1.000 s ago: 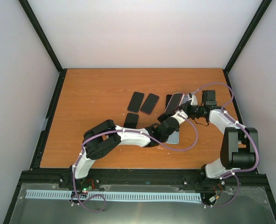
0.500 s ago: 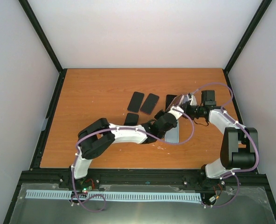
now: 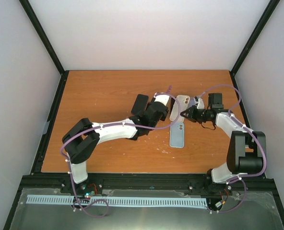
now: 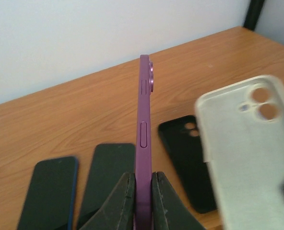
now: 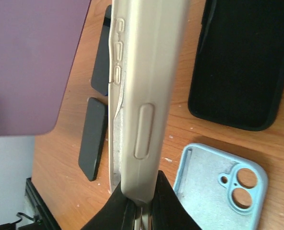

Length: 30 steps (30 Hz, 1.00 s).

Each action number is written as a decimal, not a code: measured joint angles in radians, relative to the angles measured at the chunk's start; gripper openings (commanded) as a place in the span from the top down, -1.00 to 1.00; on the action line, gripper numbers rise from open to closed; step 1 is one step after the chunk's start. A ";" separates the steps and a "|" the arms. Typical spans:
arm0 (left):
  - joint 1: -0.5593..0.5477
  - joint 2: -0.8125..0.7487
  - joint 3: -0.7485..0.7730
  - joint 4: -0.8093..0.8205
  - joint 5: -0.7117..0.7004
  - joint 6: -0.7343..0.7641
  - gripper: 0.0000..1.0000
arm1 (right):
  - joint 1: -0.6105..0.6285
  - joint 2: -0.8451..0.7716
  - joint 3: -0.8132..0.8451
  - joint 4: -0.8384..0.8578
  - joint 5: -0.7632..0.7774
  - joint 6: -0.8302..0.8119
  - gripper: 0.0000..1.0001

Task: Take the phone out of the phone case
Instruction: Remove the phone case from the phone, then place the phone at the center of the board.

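Observation:
A purple phone stands on edge, bare, with my left gripper shut on its lower end. Its flat back fills the upper left of the right wrist view. The cream phone case hangs just to the right of it, apart from the phone, camera holes showing. My right gripper is shut on the case's lower edge. Both are held above the back middle of the table.
A light blue case lies face-up below the grippers. A black case lies behind it. Dark phones lie flat to the left, one with a blue edge. The enclosure's black posts stand at the back corners.
The left gripper closed on the phone, drew it out of the cream case and carried it up and to the back left. The light blue case is uncovered. The right gripper stayed put, holding the case.

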 measured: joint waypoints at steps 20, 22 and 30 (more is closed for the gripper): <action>-0.122 -0.098 -0.113 -0.233 -0.224 0.081 0.99 | -0.246 0.049 0.212 -0.443 0.140 -0.620 0.94; -0.130 -0.079 -0.113 -0.281 -0.240 0.078 0.99 | -0.243 0.049 0.212 -0.504 0.161 -0.684 0.94; -0.161 0.032 -0.101 -0.425 -0.320 0.074 0.99 | -0.243 0.053 0.195 -0.651 0.225 -0.835 0.94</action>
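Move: Bare table for the purple phone the left hand holds lies about 7 cm left, 10 back and 17 below; the nearer lying phone is some 9 cm left of that spot, level with it. The right hand, still holding the white case, has open table 9 cm right, 9 back, 11 below; the lavender case lies 8 cm right, 2 ahead, and the light-blue case 2 left, 12 back. Left hand carries phone left, then about 10 cm down-back; right carries white case 10 cm right, then back. ##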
